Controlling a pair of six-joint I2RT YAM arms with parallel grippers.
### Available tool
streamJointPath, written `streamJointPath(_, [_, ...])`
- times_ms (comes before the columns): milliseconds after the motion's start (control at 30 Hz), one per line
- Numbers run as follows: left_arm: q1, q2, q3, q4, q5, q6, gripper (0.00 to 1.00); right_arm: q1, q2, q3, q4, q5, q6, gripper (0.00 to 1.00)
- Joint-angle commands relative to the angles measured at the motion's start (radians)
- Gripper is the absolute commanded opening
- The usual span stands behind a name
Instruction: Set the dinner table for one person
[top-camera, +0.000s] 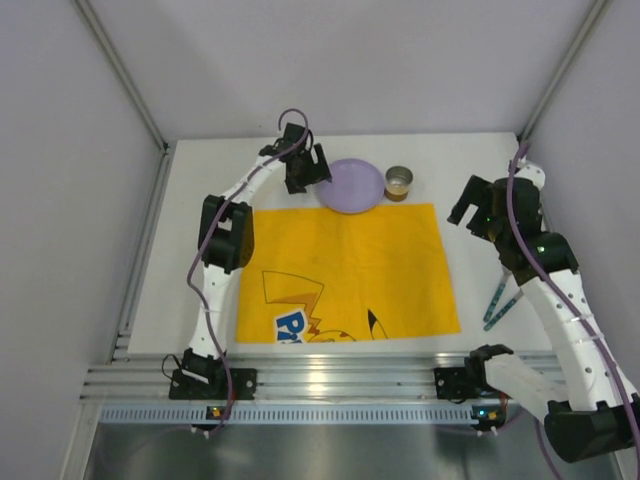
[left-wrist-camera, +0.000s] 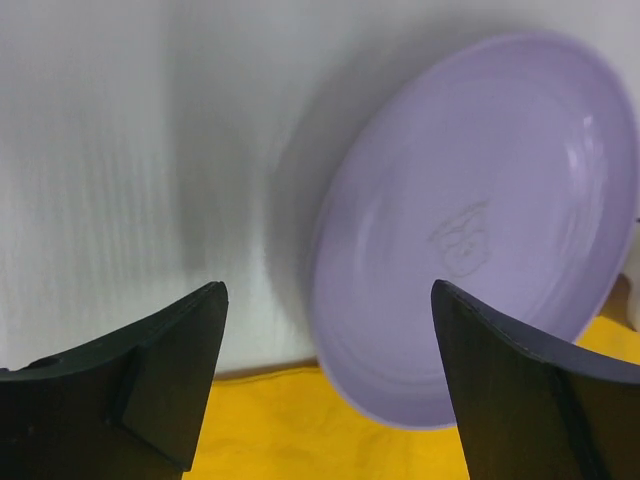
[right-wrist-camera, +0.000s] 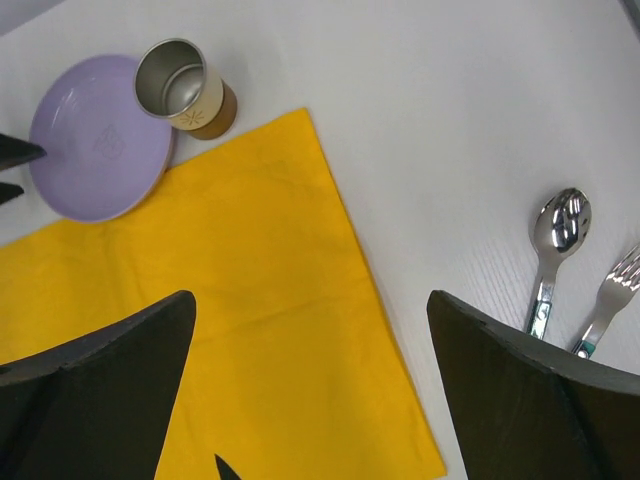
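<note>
The dinner table is a white top with a yellow cartoon-printed mat spread on it. A lilac plate lies at the mat's far edge, partly on the cloth. My left gripper is open at the plate's left rim. In the left wrist view its gripper frames the plate and the mat, gripping nothing. My right gripper hangs open and empty above the table, right of the mat. Its wrist view shows the gripper over the mat's edge.
A small metal cup stands just right of the plate, also seen as the cup. A spoon and a fork lie side by side on the table right of the mat, near the right arm.
</note>
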Motion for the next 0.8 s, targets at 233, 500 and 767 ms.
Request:
streamJointPath(233, [-0.006,0.145,0.131,0.065,0.091,-0.010,0.43,-0.009,0.111,0.042,-0.022,-0.044,0.013,1.00])
streamJointPath(500, [0.028,0.092,0.142,0.124,0.166,-0.025,0.00,-0.016,0.397,0.229,0.055,-0.119,-0.068,1.00])
streamJointPath(767, [0.048,-0.100,0.173,0.145,0.246,-0.030,0.00,-0.104,0.805,0.548,0.064,-0.182,-0.079,1.00])
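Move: The lilac plate's middle lies some 11 cm to the left hand's right, level with it ahead and about 3 cm below; its left rim is nearly under the fingers. From there the cup is about 25 cm right, the yellow cloth's middle 27 cm back and 9 cm right. For the right hand, the cup stands roughly 24 cm ahead, 15 cm left, 20 cm down; the plate is 26 cm ahead, 30 cm left. Bring the open left gripper about 4 cm forward and right, dipping slightly, onto the plate's left rim; shut the fingers to pinch it, then ease back left and raise it about 2 cm. Meanwhile swing the right gripper, kept wide open, some 15 cm forward and 6 cm down towards the cup, tipping its fingers further down about 15 degrees. ##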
